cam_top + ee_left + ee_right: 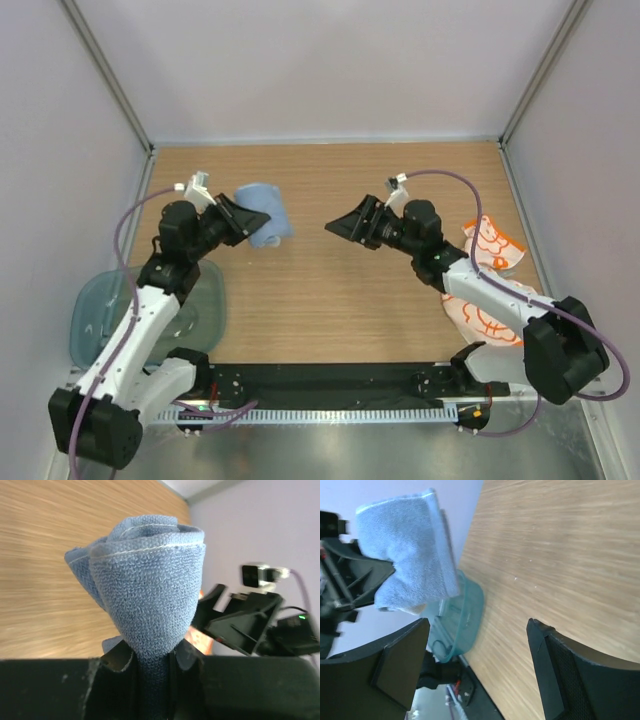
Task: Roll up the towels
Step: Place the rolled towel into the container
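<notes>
A pale blue towel, rolled into a loose cone, hangs above the wooden table at the left. My left gripper is shut on its narrow end, and in the left wrist view the towel rises from between the fingers of that gripper. My right gripper stands open a short way to the right of it, empty. In the right wrist view the blue towel sits beyond the wide-apart fingers of the right gripper. Orange and white patterned towels lie at the right edge, partly under the right arm.
A translucent blue-green tray sits at the near left beside the left arm's base, and the same tray shows in the right wrist view. Pale walls enclose the table on three sides. A black rail runs along the near edge.
</notes>
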`<state>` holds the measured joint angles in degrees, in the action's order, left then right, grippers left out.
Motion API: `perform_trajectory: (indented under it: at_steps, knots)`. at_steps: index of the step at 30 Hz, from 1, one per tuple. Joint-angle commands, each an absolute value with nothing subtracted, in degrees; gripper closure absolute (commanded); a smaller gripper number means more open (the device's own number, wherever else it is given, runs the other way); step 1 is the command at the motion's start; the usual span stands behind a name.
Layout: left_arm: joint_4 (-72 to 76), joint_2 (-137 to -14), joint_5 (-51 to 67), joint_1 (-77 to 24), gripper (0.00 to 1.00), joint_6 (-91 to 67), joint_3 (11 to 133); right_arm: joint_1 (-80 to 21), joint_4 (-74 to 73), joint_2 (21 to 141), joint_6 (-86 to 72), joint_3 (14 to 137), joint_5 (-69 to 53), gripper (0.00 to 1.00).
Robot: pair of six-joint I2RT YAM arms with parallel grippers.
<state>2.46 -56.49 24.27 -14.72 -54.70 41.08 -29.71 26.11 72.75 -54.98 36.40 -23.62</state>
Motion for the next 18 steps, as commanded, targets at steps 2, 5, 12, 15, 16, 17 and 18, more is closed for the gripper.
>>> perform_trajectory:
  at_steps: [2, 5, 12, 15, 16, 17, 18]
  knots:
    - [-33.3, -49.9, 11.1, -10.6, 1.0, -41.4, 49.6, -34.8, -2.4, 75.0, -39.6, 49.3, -15.1, 0.15]
    - [-40.8, -45.6, 6.9, -7.6, 1.0, -39.4, 53.7, -42.3, -4.7, 81.8, -37.8, 55.4, -13.2, 0.16]
    - [-49.5, -42.8, -1.7, -6.2, 1.0, -35.2, 60.5, -56.0, -4.3, 99.8, -37.9, 70.9, -12.2, 0.16]
    - [-50.4, -42.3, -2.2, -6.2, 1.0, -35.1, 61.3, -59.8, -4.3, 106.5, -38.7, 77.2, -12.3, 0.16]
    - [-50.4, -41.9, -2.4, -6.2, 1.0, -35.0, 61.5, -60.3, -4.2, 107.9, -38.8, 78.6, -12.5, 0.16]
    - [-50.8, -41.8, -2.9, -6.2, 1.0, -34.8, 62.0, -61.5, -3.4, 109.3, -38.9, 80.8, -12.8, 0.16]
    - [-51.1, -41.8, -2.9, -6.2, 1.0, -34.6, 62.2, -62.0, -3.1, 111.5, -39.3, 81.8, -13.2, 0.16]
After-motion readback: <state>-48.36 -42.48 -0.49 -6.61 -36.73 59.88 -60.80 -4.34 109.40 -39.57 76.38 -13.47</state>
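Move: The left hand already holds one end of the rolled blue towel; the container for it has its middle about 26 cm to that hand's left, 15 cm back and some 18 cm below. The bulk of the towel juts about 4 cm to the right of the left hand, 1 cm farther out. From the open, empty right hand, the container lies roughly 42 cm to the left, 14 cm back and 13 cm lower; the rolled towel is about 13 cm left, 3 cm ahead and 3 cm above. Still pinching the rolled blue towel in the air, the left hand carries it about 13 cm left and half as far back, staying high, towards the container, its left side rising and the hand turning some 25 degrees counter-clockwise. The right hand sweeps left about 20 cm, also back and, after a small rise, down, towards the container's right side, swinging counter-clockwise with its left side dropping and fingers wide open. ##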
